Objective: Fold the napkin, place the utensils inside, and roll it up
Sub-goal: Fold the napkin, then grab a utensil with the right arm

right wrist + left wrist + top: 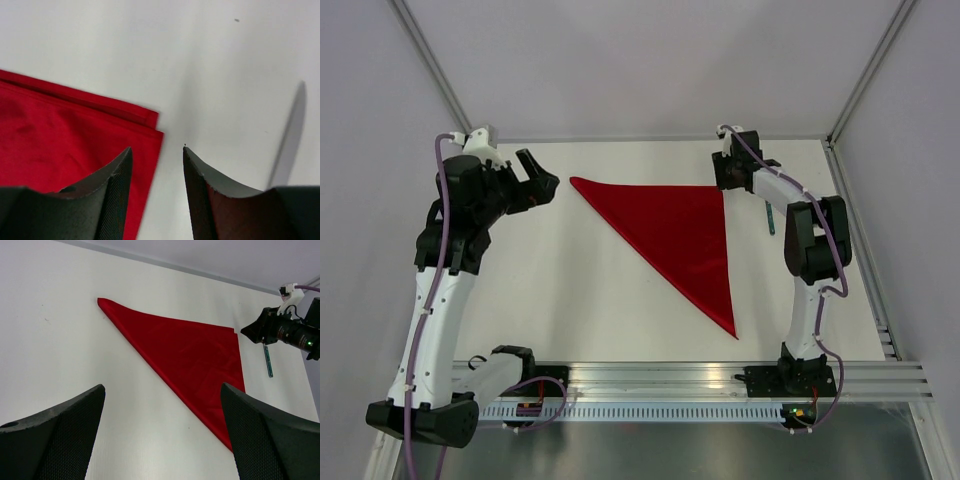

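The red napkin (680, 235) lies flat on the white table, folded into a triangle with its long edge running from far left to near right. My right gripper (725, 172) hangs over the napkin's far right corner (150, 122). Its jaws are open and hold nothing, and the doubled cloth layers lie just under the left finger (117, 185). My left gripper (542, 180) is open and empty, raised off the table left of the napkin's (190, 350) far left tip. One slim teal utensil (770, 218) lies right of the napkin, beside the right arm.
The table's back edge and corner posts (840, 130) stand close behind both grippers. A metal rail (720, 378) with the arm bases runs along the near edge. The right arm's gripper (272, 327) appears in the left wrist view, by the utensil (268, 361).
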Available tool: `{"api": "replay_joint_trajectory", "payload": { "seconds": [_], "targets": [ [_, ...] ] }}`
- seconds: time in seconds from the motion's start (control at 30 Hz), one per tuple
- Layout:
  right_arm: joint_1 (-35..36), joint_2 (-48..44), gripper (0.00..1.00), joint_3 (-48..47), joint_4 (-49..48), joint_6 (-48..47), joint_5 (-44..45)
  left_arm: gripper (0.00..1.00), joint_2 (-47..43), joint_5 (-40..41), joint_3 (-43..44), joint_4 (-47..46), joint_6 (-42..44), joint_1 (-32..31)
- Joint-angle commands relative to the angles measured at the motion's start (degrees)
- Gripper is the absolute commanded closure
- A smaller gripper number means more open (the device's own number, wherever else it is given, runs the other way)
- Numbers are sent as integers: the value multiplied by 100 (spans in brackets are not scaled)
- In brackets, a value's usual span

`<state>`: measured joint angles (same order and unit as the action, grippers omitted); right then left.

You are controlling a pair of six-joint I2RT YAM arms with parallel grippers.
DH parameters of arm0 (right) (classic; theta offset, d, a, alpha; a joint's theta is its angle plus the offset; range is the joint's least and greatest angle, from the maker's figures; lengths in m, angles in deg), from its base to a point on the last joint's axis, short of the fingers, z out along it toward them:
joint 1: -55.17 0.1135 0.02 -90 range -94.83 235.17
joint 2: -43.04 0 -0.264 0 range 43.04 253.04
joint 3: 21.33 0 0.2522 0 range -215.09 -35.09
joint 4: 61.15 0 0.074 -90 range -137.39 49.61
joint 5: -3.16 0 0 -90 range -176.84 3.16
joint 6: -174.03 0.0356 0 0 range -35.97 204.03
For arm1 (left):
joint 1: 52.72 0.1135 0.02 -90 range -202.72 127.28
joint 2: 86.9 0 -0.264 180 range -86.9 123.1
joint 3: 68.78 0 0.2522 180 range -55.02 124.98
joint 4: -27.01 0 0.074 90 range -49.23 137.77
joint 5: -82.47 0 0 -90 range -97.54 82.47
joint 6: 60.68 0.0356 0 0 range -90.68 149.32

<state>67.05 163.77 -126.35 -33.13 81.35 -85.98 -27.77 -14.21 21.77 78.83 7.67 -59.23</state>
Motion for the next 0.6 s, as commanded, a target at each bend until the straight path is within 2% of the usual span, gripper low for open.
{"api": "replay_joint_trajectory", "payload": {
  "seconds": [0.0,0.23,0.57],
  "targets": [
    [-422,-611,49,160,349,22,-60,0,-165,-255,-182,-387,-234,9],
    [-1380,-990,48,768,577,-207,-332,0,-341,-782,-692,-835,-419,9],
    [-1522,-524,49,654,955,-347,-306,0,-385,-1187,-1307,-1152,-410,9]
  ]
}}
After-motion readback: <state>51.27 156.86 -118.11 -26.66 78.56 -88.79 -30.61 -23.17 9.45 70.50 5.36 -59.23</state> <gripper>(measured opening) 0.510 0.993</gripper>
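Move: The knife lies on the table to the right hand's right: its middle is about 14 cm right, 3 cm back and 4 cm below the half-open, empty fingers, with the handle towards the base. The folded napkin's far right corner is just 3 cm ahead, level sideways and 4 cm down; its middle is some 13 cm back and 13 cm left. From the left hand the knife is about 21 cm ahead, 64 cm right and 31 cm down. To the knife, away from the napkin's finished corner, the right hand sweeps about 14 cm right and 5 cm back, arching up 2 cm and then sinking 3, turning some 10 degrees clockwise and tipping a little further down until the still half-open fingers straddle the line of the handle above the table. The open, empty left hand sinks about 5 cm and drifts 3 cm right. ##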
